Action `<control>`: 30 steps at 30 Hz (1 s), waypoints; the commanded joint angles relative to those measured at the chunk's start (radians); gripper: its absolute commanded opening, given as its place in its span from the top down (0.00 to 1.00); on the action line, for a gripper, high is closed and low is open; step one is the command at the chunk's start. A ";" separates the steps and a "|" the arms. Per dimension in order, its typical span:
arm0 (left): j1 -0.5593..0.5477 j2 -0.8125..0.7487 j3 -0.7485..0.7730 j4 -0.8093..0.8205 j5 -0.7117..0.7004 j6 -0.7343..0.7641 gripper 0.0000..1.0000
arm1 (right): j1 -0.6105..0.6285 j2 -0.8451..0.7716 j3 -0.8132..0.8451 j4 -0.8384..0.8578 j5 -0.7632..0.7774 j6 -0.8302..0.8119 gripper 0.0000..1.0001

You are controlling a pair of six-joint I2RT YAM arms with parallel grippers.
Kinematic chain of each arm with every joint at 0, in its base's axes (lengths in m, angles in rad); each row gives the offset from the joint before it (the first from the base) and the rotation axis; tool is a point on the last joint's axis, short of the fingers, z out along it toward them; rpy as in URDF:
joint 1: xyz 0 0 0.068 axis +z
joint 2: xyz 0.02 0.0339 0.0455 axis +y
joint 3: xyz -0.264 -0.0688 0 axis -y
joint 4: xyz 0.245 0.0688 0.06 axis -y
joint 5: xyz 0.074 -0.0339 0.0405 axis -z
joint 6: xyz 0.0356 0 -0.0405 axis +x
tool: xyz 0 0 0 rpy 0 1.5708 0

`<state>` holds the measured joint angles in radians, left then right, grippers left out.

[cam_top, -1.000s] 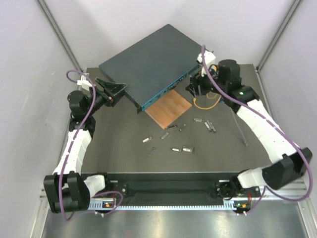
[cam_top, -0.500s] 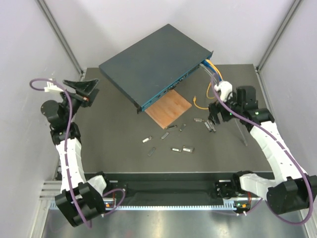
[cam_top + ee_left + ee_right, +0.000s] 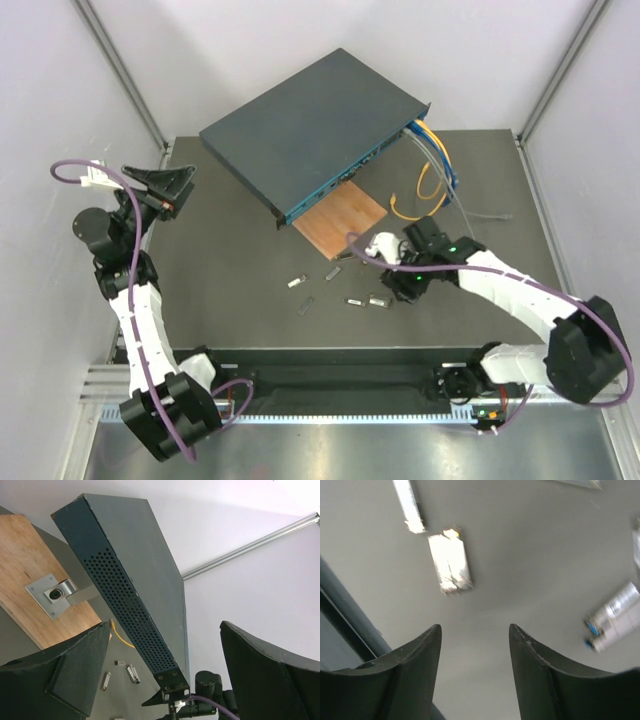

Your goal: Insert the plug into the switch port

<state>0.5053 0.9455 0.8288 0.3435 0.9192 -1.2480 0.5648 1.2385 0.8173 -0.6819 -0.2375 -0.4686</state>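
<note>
The switch [image 3: 310, 130] lies at the back of the table, its teal socket face [image 3: 340, 185] turned toward the front right. Blue and yellow cables [image 3: 432, 150] hang from its right end. Several small silver plugs [image 3: 354, 301] lie loose on the mat. My right gripper [image 3: 396, 288] hovers low just right of them; in the right wrist view it [image 3: 475, 630] is open and empty, with one plug [image 3: 450, 562] ahead of the fingertips. My left gripper [image 3: 165, 185] is raised left of the switch and open; the left wrist view [image 3: 165, 627] looks along the switch's perforated side [image 3: 125, 605].
A thin wooden square [image 3: 340, 220] lies under the switch's front corner, with a metal bracket [image 3: 52, 594] on it. More silver plugs [image 3: 615, 615] lie at the right in the right wrist view. A yellow cable loop [image 3: 405, 208] rests on the mat. White walls enclose the table.
My right arm has swung from the switch's right end down to the loose plugs at mid-table. My left arm has pulled back left from the switch and risen.
</note>
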 commanded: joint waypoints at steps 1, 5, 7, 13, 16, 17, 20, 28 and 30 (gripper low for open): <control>0.006 -0.039 0.029 0.045 0.010 0.032 0.04 | 0.104 0.050 0.028 0.105 0.040 0.010 0.46; 0.004 -0.062 0.006 0.046 0.018 0.038 0.04 | 0.222 0.127 0.054 0.171 0.061 0.018 0.47; 0.004 -0.071 0.009 0.038 0.023 0.047 0.04 | 0.279 0.183 0.089 0.186 0.058 0.022 0.47; 0.004 -0.067 0.026 0.020 0.029 0.073 0.05 | 0.359 0.298 0.155 0.223 0.061 0.030 0.48; 0.004 -0.067 0.026 0.020 0.029 0.078 0.05 | 0.377 0.346 0.169 0.248 0.069 0.033 0.52; 0.002 -0.067 0.026 0.020 0.029 0.079 0.05 | 0.382 0.361 0.171 0.252 0.072 0.033 0.53; 0.004 -0.068 0.029 0.031 0.032 0.085 0.05 | 0.392 0.400 0.174 0.272 0.076 0.035 0.55; -0.008 -0.071 0.059 0.045 0.067 0.125 0.06 | 0.409 0.423 0.140 0.305 0.138 0.059 0.86; -0.045 -0.080 0.085 0.022 0.079 0.195 0.06 | 0.389 0.379 0.141 0.279 0.109 0.073 0.99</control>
<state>0.4965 0.8879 0.8429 0.3351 0.9554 -1.1484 0.9596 1.6650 0.9504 -0.4110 -0.1253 -0.4206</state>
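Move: The plug to be picked lies on the table about 12 cm to the right hand's left, 2 cm nearer the base and some 6 cm below the fingertips. A broader plug lies between, 6 cm left and 2 cm back; another plug is 18 cm left and 5 cm ahead, and a dark plug about 24 cm left and 3 cm back, all equally low. From the left hand the plug is roughly 30 cm right, 12 cm back and 36 cm down. The narrow plug beyond the broader one is pinched by the right fingers, which come in half open: the hand sweeps about 12 cm left over the broader plug, sinking as it goes and turning some 20 degrees counter-clockwise, then drops the last bit nearly straight down and closes on the plug's sides. The left hand eases a couple of centimetres back, right and up, empty. ##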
